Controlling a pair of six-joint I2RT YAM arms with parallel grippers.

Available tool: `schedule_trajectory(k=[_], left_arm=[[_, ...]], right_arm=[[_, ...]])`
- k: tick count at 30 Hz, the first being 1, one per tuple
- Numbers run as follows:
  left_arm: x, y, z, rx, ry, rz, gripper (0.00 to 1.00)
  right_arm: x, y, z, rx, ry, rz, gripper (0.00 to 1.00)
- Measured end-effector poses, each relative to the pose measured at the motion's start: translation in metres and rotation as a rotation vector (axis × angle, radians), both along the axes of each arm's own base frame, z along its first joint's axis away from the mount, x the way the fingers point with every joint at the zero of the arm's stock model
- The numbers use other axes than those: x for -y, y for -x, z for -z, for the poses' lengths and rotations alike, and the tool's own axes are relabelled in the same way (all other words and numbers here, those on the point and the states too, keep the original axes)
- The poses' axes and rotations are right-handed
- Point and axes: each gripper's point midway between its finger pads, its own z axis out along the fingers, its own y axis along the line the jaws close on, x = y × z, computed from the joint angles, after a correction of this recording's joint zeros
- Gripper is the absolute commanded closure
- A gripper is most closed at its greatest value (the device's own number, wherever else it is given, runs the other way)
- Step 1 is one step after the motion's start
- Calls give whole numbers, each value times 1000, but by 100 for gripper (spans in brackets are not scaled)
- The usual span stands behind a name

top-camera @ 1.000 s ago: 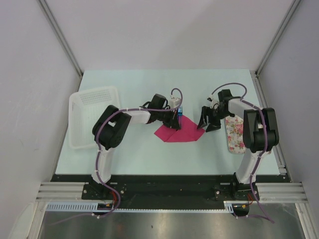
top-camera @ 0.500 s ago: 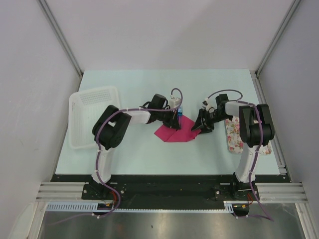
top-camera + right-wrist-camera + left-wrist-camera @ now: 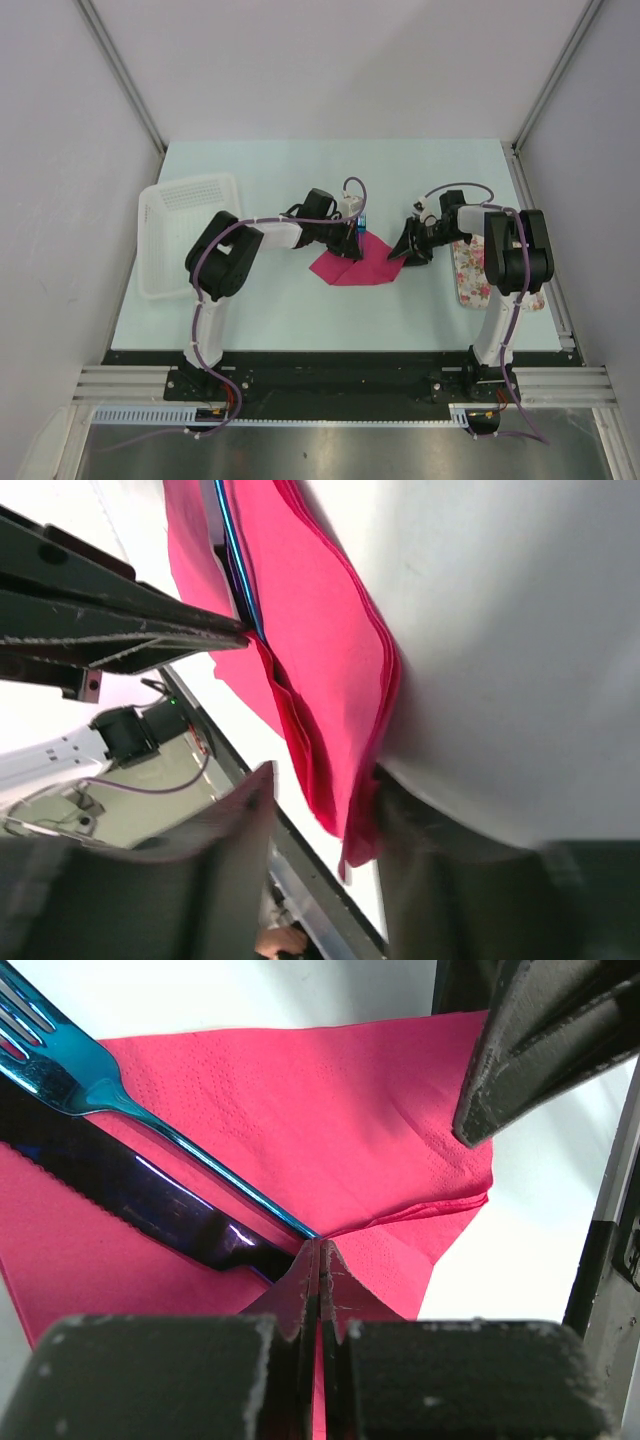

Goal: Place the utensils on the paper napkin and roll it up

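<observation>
The pink paper napkin (image 3: 362,264) lies mid-table, partly folded. On it rest the utensils, a blue fork (image 3: 70,1070) and a dark blue knife (image 3: 140,1200). My left gripper (image 3: 354,238) sits at the napkin's middle, and its jaws (image 3: 320,1252) are shut, pinching a raised fold of napkin over the fork handle. My right gripper (image 3: 402,252) is at the napkin's right corner. It stands open, and the layered napkin corner (image 3: 350,810) hangs between its fingers (image 3: 215,880), close to one pad and apart from the other. A blue utensil edge (image 3: 235,570) shows inside the fold.
A white basket (image 3: 185,235) stands at the table's left edge. A floral-patterned tray (image 3: 470,272) lies to the right, under the right arm. The right gripper's finger (image 3: 530,1060) hangs over the napkin in the left wrist view.
My right gripper has moved left to the napkin's right corner and its jaws have narrowed around it. The left gripper has stayed shut in place.
</observation>
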Motion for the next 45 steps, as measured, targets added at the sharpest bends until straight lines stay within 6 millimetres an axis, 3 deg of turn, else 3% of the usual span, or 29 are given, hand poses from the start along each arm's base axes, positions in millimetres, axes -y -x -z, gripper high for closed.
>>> schedule_trajectory(k=[3, 10, 25, 35, 41, 45], left_arm=[[0, 0, 0, 0, 0, -1, 100], [0, 0, 0, 0, -1, -1, 100], [0, -1, -1, 2, 1, -1, 100], [0, -1, -1, 2, 1, -1, 100], [0, -1, -1, 1, 1, -3, 100], [0, -2, -1, -9, 3, -12, 95]], right_arm=[[0, -2, -1, 0, -7, 8, 78], [-4, 0, -5, -10, -35, 2, 98], [-51, -7, -26, -11, -139, -46, 100], [-80, 0, -16, -41, -156, -90, 100], [-85, 2, -9, -43, -145, -103, 100], [-86, 2, -6, -45, -140, -103, 100]])
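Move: The paper napkin's right edge lies between the right hand's half-open fingers, level with them and about 1 cm below. The fork's middle is roughly 9 cm to that hand's left and 4 cm farther out, with the knife beside it, some 10 cm left and 4 cm out, both about 2 cm lower. The left gripper's tips stand about 10 cm straight to its left. From the left hand, that napkin edge is some 10 cm to the right and level. The napkin's right edge is pinched as the right fingers close on it, raised 2 to 3 cm, carried about 9 cm left towards the left gripper's tips, then lowered some 2 cm, the fingertips tilting up roughly 10 degrees on the way and keeping their grip. The left hand stays put with shut fingers, still pinning napkin and utensil handles. ##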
